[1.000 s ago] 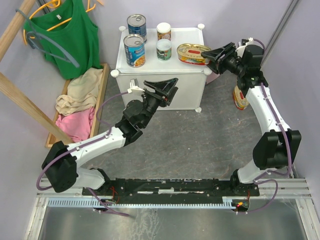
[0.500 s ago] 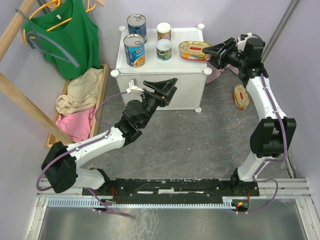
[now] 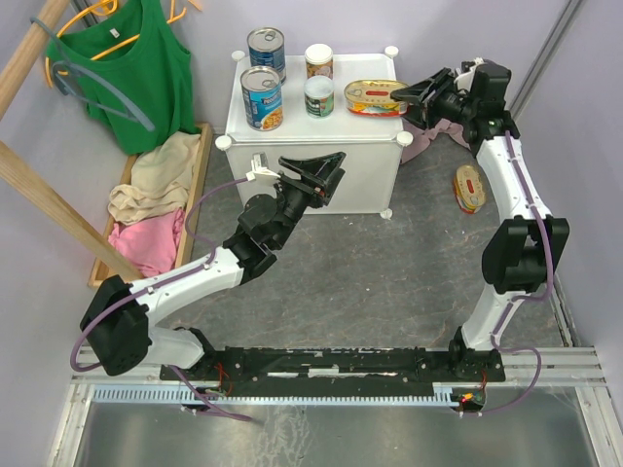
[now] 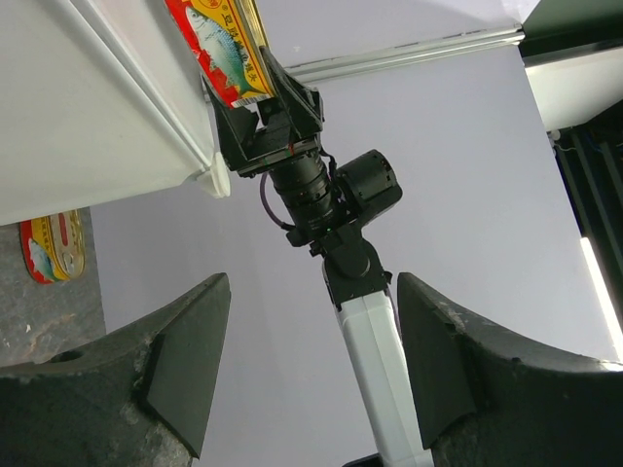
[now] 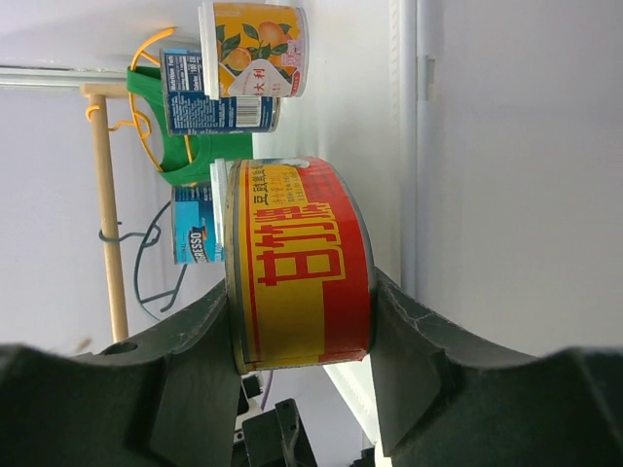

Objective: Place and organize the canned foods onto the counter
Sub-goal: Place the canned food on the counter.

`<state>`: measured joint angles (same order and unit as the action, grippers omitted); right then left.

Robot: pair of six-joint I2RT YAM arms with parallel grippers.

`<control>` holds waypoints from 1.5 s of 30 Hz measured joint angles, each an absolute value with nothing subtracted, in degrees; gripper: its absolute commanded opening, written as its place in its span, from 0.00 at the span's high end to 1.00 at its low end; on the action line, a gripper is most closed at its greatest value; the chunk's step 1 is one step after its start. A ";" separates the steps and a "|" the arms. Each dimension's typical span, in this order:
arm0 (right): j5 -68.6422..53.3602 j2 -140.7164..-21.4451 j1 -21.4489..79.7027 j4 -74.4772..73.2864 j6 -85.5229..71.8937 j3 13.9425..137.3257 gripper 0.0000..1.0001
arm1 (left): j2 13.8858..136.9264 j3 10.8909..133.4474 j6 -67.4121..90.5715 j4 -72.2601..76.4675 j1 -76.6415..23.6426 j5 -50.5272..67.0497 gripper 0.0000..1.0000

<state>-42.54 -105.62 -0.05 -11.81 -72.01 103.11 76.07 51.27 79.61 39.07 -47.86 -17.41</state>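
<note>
The counter [image 3: 341,131] is a white cabinet with four cans standing on its top: two tall blue ones [image 3: 262,97] [image 3: 266,49] and two small white-topped ones [image 3: 318,96] [image 3: 318,60]. My right gripper [image 3: 404,97] [image 5: 302,292] is shut on a flat oval gold tin [image 3: 375,97] [image 5: 297,263] and holds it level over the top's right part. Whether the tin touches the top I cannot tell. A second oval tin [image 3: 469,188] [image 4: 54,248] lies on the floor to the right. My left gripper [image 3: 326,173] [image 4: 311,292] hangs open and empty before the counter's front.
A wooden tray [image 3: 201,175] of clothes lies left of the counter. A green top [image 3: 136,68] hangs on a hanger above it, with slanting wooden poles [image 3: 58,209] nearby. A pink object [image 3: 425,146] sits on the floor by the counter's right side.
My right gripper has moved the oval tin only slightly, over the right part of the counter's top. The left arm has not moved.
</note>
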 measured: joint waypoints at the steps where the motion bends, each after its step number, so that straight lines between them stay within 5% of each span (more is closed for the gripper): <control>1: -42.52 -105.89 -0.05 -12.82 -71.55 103.88 0.82 | 76.07 51.27 79.61 39.07 -47.86 -17.34 0.25; 32: -40.34 -110.61 0.43 -30.72 -58.43 118.28 0.23 | 76.14 51.27 78.94 38.68 -47.70 -16.45 0.24; 45: -40.25 -110.61 0.58 -30.65 -57.17 118.69 0.21 | 76.14 51.27 78.67 38.24 -47.70 -16.45 0.23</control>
<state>-40.25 -110.61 0.58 -30.65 -57.17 118.69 76.14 51.27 78.67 38.24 -47.70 -16.45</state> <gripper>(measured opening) 0.791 0.764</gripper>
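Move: Just to the right hand's left, about 4 cm off and at its height, is the middle of the flat oval canned food; the fingers already grip its right end above the right part of the counter. Some 15 cm to the hand's left and level fore-and-aft stands the small green-labelled can, and the white-lidded orange can is about as far left and 6 cm farther out. From the left hand, the oval can lies roughly 15 cm ahead and 8 cm right, near its height. Staying almost in place at the right end of the counter, the right hand rolls and dips its fingertips some 10 degrees, its left side sinking, to lay the oval can flat. Only after most of that turn do the fingers spread, from about half to nearly four-fifths open, letting go of the can's right end while still straddling it. ##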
